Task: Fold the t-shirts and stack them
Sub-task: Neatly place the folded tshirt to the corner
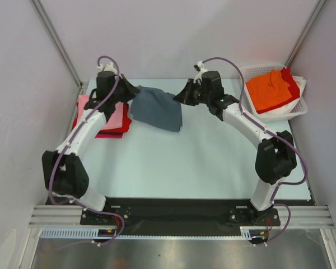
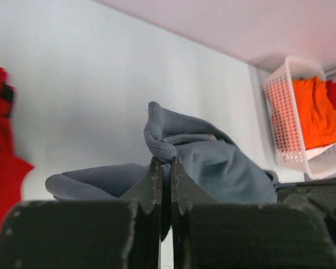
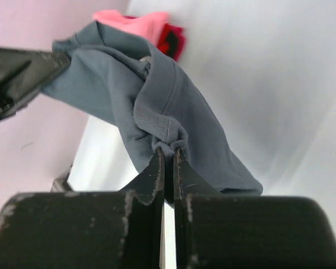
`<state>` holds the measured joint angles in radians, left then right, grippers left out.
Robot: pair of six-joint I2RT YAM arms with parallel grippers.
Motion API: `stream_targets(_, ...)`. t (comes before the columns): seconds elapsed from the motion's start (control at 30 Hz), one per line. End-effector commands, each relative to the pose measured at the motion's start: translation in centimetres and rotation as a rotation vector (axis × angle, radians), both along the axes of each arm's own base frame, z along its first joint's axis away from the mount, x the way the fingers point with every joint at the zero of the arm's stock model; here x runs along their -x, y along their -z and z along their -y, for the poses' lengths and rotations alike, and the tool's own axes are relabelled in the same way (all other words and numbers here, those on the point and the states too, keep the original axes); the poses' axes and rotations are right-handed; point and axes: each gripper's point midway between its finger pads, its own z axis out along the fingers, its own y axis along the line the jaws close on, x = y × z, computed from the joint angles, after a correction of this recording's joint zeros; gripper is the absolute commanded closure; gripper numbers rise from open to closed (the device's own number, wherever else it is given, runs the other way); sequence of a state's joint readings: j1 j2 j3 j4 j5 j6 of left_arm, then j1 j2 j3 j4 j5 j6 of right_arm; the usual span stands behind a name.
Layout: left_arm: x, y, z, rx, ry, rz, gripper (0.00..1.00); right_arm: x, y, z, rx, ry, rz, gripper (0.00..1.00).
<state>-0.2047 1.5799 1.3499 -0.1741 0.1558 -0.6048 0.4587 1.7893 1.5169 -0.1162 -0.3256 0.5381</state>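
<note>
The slate blue-grey t-shirt (image 1: 157, 109) hangs folded at the back of the table, stretched between both grippers. My left gripper (image 1: 130, 92) is shut on its left edge, and a bunched fold (image 2: 159, 137) sits at the fingertips (image 2: 155, 168). My right gripper (image 1: 182, 94) is shut on the right edge, where the cloth (image 3: 157, 112) puckers at its tips (image 3: 158, 159). A stack of pink, red and magenta t-shirts (image 1: 109, 117) lies at the back left, under the left arm. Orange and red t-shirts (image 1: 271, 88) lie in the basket.
The white lattice basket (image 1: 299, 106) stands at the back right corner, also in the left wrist view as the basket (image 2: 283, 120). Grey walls close the table at the back and both sides. The arm bases are bolted at the near edge.
</note>
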Motion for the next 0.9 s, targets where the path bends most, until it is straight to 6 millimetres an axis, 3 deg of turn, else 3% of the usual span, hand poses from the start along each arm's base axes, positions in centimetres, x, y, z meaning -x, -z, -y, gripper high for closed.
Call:
stream_targets(0.0, 2.4, -3.6, -6.3, -0.066, -0.125, 0.044, 1.00, 1.4, -5.9, -3.5, -0.057, -0.048, 0.143, 1.00)
stream_targets(0.07, 3.4, -4.4, -8.4, -0.065, -0.162, 0.040, 1.00, 2.0, -7.5, -6.5, -0.071, -0.095, 0.164, 1.00)
stream_targets(0.1, 4.0, -5.7, -10.2, -0.060, -0.199, 0.067, 1.00, 2.4, -7.8, -7.6, -0.076, -0.117, 0.167, 1.00)
stream_targets(0.13, 4.4, -6.3, -11.4, -0.058, -0.221, 0.074, 1.00, 2.4, -10.1, -8.6, -0.100, -0.128, 0.200, 1.00)
stream_targets(0.17, 4.9, -6.6, -12.2, -0.062, -0.238, 0.078, 1.00, 2.1, -9.0, -9.8, -0.091, -0.142, 0.185, 1.00)
stream_targets(0.27, 5.4, -7.7, -15.2, -0.057, -0.310, 0.105, 1.00, 2.6, -10.1, -13.7, -0.128, -0.197, 0.202, 1.00)
stream_targets(0.3, 5.4, -7.1, -17.2, -0.046, -0.353, 0.089, 1.00, 2.9, -9.8, -14.9, -0.136, -0.218, 0.197, 1.00)
stream_targets(0.4, 5.2, -7.1, -20.3, -0.018, -0.415, 0.093, 1.00, 2.9, -10.2, -18.1, -0.177, -0.258, 0.192, 1.00)
stream_targets(0.43, 5.0, -6.9, -21.0, -0.016, -0.433, 0.088, 1.00, 2.9, -10.5, -18.6, -0.188, -0.265, 0.183, 1.00)
stream_targets(0.47, 4.9, -7.0, -21.6, -0.018, -0.443, 0.088, 1.00, 3.0, -12.2, -19.2, -0.217, -0.277, 0.211, 1.00)
stream_targets(0.5, 4.9, -7.3, -22.6, -0.015, -0.464, 0.093, 1.00, 2.6, -11.0, -20.2, -0.213, -0.282, 0.192, 1.00)
stream_targets(0.7, 4.7, -7.2, -26.3, -0.006, -0.545, 0.089, 1.00, 2.2, -10.3, -22.8, -0.305, -0.289, 0.191, 1.00)
stream_targets(0.87, 3.8, -7.1, -27.9, -0.005, -0.569, 0.084, 1.00, 1.0, -9.2, -24.1, -0.369, -0.273, 0.195, 1.00)
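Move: The pink-topped t-shirt stack lies some 17 cm left of the left hand and 3 cm farther out, about 21 cm lower; from the right hand it is roughly 32 cm left and 5 cm ahead, about 20 cm down. The gray t-shirt already hangs between the hands, its middle some 8 cm right of the left hand, 2 cm back and 10 cm below. The table's far-left corner is about 26 cm left of the left hand and 27 cm ahead, at table height. Both grippers keep their pinch on the far corners of the folded gray t-shirt and carry it hanging leftwards over the stack, the left hand about 26 cm and slightly back, the right some 24 cm. They arc, rising 8 or 9 cm and then sinking about half of that, while the left wrist turns some 30 degrees counter-clockwise and the right about half as much, rolling a little. ##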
